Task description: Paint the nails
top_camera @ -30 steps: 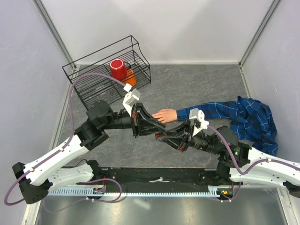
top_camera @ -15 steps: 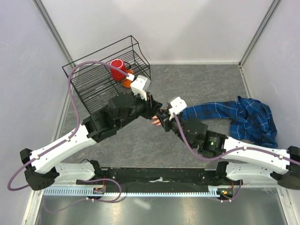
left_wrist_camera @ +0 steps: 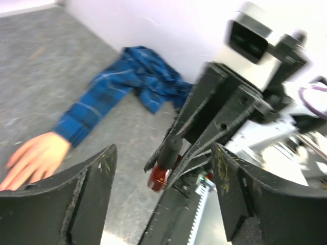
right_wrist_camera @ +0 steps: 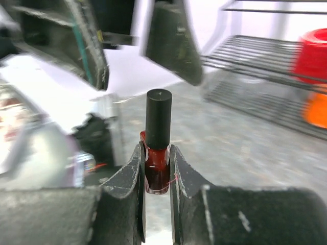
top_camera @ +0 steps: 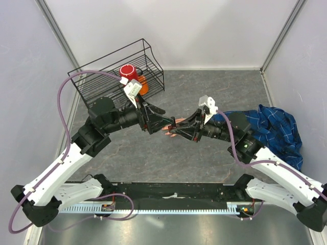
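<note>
A peach fake hand (left_wrist_camera: 34, 159) with a blue plaid cuff (left_wrist_camera: 76, 127) lies flat on the grey table; its nails are too blurred to make out. In the top view only its fingertips (top_camera: 168, 133) show beneath the grippers. My right gripper (right_wrist_camera: 156, 149) is shut on a small dark red polish bottle (right_wrist_camera: 157, 171) with a black cap (right_wrist_camera: 158, 120), held upright above the table. My left gripper (left_wrist_camera: 163, 153) faces it with jaws wide open, one finger (left_wrist_camera: 82, 199) on each side of the bottle (left_wrist_camera: 159, 176) and not touching it. From above, the left gripper (top_camera: 164, 120) and right gripper (top_camera: 176, 130) meet tip to tip over the hand.
A black wire basket (top_camera: 117, 76) stands at the back left with a red cup (top_camera: 127, 74) and an orange object (top_camera: 143, 84) in it. The blue plaid shirt (top_camera: 271, 130) is bunched at the right. Grey walls close in both sides.
My left gripper has gone from shut to wide open and moved toward the back of the table. The right arm has shifted toward the back, still shut on the bottle.
</note>
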Controlling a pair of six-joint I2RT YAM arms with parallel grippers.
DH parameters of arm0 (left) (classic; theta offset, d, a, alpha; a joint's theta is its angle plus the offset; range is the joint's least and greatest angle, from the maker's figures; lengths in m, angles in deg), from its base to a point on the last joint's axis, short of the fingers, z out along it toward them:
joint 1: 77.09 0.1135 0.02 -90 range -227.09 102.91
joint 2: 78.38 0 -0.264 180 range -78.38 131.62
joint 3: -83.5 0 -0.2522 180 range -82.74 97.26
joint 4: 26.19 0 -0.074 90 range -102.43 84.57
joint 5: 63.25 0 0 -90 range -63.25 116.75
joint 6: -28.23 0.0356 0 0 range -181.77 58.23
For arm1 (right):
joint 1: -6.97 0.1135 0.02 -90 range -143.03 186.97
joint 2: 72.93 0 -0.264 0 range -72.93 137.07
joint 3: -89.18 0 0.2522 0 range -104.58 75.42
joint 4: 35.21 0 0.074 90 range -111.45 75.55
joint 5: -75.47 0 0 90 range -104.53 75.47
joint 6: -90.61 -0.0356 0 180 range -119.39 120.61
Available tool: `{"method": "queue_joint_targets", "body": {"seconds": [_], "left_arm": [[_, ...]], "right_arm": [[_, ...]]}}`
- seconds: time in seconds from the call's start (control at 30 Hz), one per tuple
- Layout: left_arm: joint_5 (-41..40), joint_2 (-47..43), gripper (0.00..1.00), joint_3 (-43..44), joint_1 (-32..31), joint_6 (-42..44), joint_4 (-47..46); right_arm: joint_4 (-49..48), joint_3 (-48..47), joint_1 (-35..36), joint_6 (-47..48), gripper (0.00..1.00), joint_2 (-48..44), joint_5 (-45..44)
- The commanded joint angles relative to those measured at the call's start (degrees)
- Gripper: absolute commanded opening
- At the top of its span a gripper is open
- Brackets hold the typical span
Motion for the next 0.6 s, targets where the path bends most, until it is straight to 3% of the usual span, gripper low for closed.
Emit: {"method": "queue_joint_targets", "body": {"seconds": [0.0,0.13,0.3,0.57], "left_arm": [[16.5,0.1,0.78,-3.3,3.2,-7.0,-10.8],[26.6,2.1,0.78,-5.8,5.4,-12.4,-20.2],[33.2,4.9,0.72,-7.1,5.5,-18.4,-29.5],[37.0,6.7,0.5,-6.0,5.4,-18.4,-31.0]], "right_arm": [[-13.2,2.4,-3.6,-14.3,0.0,0.0,21.4],[-21.4,4.4,-4.7,-21.4,0.0,-0.1,23.5],[-21.4,4.2,-5.0,-22.2,0.0,0.0,23.8],[-18.0,1.6,-5.2,-19.9,0.0,1.9,22.6]]}}
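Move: The black cap of the red nail polish bottle lies about 4 cm to the left hand's right, 1 cm ahead and 1 cm below, just past its open fingertips. The right hand already pinches the bottle, with the cap some 3 cm to its left, 1 cm ahead and 1 cm above. From the left hand, the dummy hand lies roughly 15 cm ahead, 6 cm right and 33 cm below; its blue cuff is about 11 cm farther right. Still pinching the red bottle, the right hand draws back about 5 cm and yaws some 20 degrees counter-clockwise. The left hand comes back with it by nearly 5 cm, edges 2 cm right towards the black cap, and swings nearly 30 degrees clockwise to face the other hand. Its fingers narrow from wide to about half open around the cap's line, with no grip on it to be seen yet. ##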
